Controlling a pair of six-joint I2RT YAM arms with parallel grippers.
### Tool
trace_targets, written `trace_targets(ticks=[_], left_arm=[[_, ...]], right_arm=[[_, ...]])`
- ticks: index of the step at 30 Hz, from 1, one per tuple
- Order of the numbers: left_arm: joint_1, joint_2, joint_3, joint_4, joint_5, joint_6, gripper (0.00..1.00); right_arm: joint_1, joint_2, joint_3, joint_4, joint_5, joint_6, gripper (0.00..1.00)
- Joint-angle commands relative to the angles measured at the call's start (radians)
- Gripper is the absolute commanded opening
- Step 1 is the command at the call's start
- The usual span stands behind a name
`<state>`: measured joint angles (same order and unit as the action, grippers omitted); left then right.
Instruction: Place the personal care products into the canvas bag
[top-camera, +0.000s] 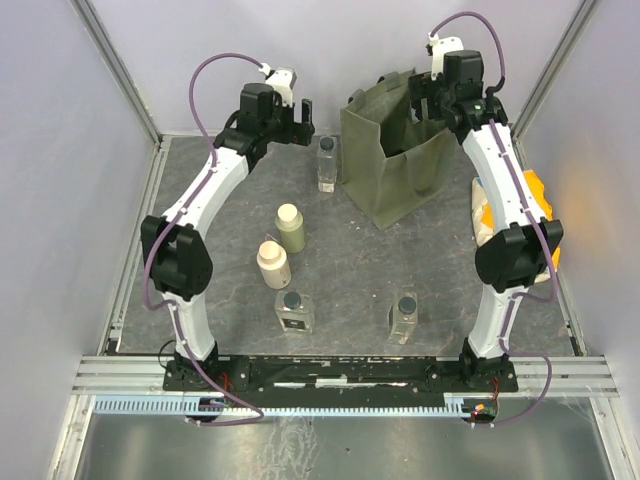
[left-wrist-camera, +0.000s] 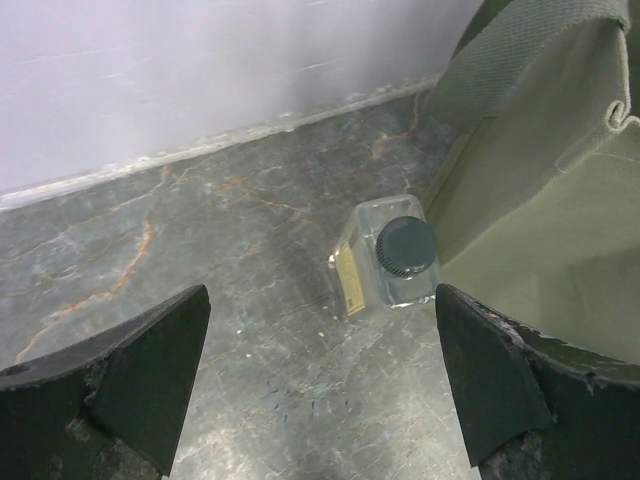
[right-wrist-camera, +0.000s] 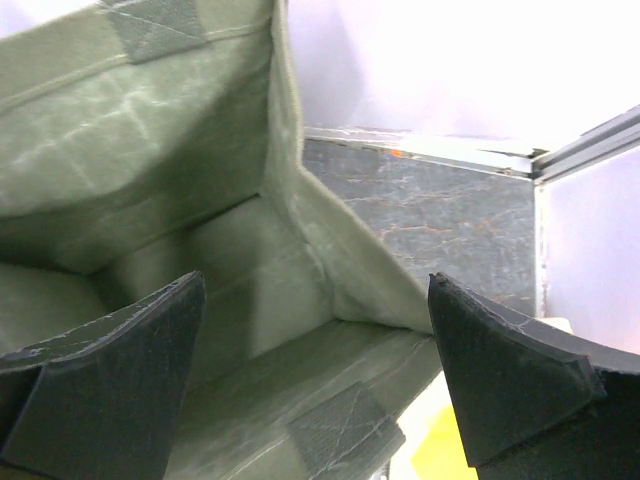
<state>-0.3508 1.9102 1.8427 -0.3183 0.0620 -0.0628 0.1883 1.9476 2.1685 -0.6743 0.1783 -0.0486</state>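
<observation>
The olive-green canvas bag (top-camera: 395, 160) stands open at the back of the table. One clear square bottle with a dark cap (top-camera: 327, 163) stands just left of it. An olive-green bottle (top-camera: 290, 228) and a cream bottle (top-camera: 273, 264) stand mid-left. Two more clear bottles (top-camera: 294, 312) (top-camera: 404, 316) stand near the front. My left gripper (top-camera: 300, 118) hangs open above the back bottle (left-wrist-camera: 390, 265), with nothing between its fingers (left-wrist-camera: 130, 380). My right gripper (top-camera: 425, 100) hovers open over the bag's mouth, looking into the bag (right-wrist-camera: 200, 200), where I see no bottle.
An orange and cream soft packet (top-camera: 530, 200) lies at the right edge, partly behind my right arm; a bit of it (right-wrist-camera: 450, 445) shows past the bag's rim. Pale walls close the back and sides. A metal rail (top-camera: 340, 372) runs along the front.
</observation>
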Motion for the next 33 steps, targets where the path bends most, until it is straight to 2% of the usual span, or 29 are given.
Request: trace_targets(ticks=[1, 5, 11, 25, 27, 30, 33], left_arm=[[-0.026, 0.053, 0.077, 0.027, 0.087, -0.042, 0.99], [-0.054, 0.117, 0.130, 0.002, 0.073, -0.038, 0.99], [-0.095, 0.227, 0.286, -0.123, 0.043, -0.006, 1.00], [-0.128, 0.346, 0.296, -0.165, -0.104, 0.011, 1.00], [-0.130, 0.367, 0.294, -0.154, -0.087, 0.014, 0.92], [-0.130, 0.398, 0.313, -0.151, -0.066, 0.007, 0.66], [-0.130, 0.406, 0.320, -0.142, -0.064, 0.003, 0.49]], right_arm=[[0.002, 0.020, -0.004, 0.082, 0.085, -0.082, 1.00], [0.002, 0.037, 0.001, 0.094, 0.096, -0.102, 1.00], [0.000, 0.064, 0.043, 0.065, 0.131, -0.137, 1.00], [-0.013, 0.052, -0.011, 0.066, 0.132, -0.144, 1.00], [-0.017, 0.051, -0.021, 0.070, 0.129, -0.139, 1.00], [-0.025, 0.047, -0.025, 0.071, 0.114, -0.120, 1.00], [-0.024, 0.041, -0.028, 0.070, 0.096, -0.112, 1.00]])
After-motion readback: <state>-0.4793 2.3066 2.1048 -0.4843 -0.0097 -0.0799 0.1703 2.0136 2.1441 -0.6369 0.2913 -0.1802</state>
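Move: The clear bottle by the bag stands about 8 cm to the left hand's right, 2 cm farther out and some 18 cm below. The canvas bag's middle is roughly 17 cm to the right of that bottle and level with it; the green bottle stands about 20 cm nearer the base and 10 cm to its left. From the right hand, the bag's middle is about 9 cm left, 1 cm ahead and 16 cm below; the clear bottle is some 26 cm left, 1 cm ahead and 23 cm lower. Onto the clear bottle comes the left hand, wide open: sinking as it slides about 8 cm right, then almost straight down, nearly 15 cm in all, fingertips tipping some 15 degrees downward. Near the bottom it closes to just over half, taking the body below the cap between its fingers. The open right hand eases down and right 3-4 cm at the bag's mouth, rolling slightly, right side up-to-down. ##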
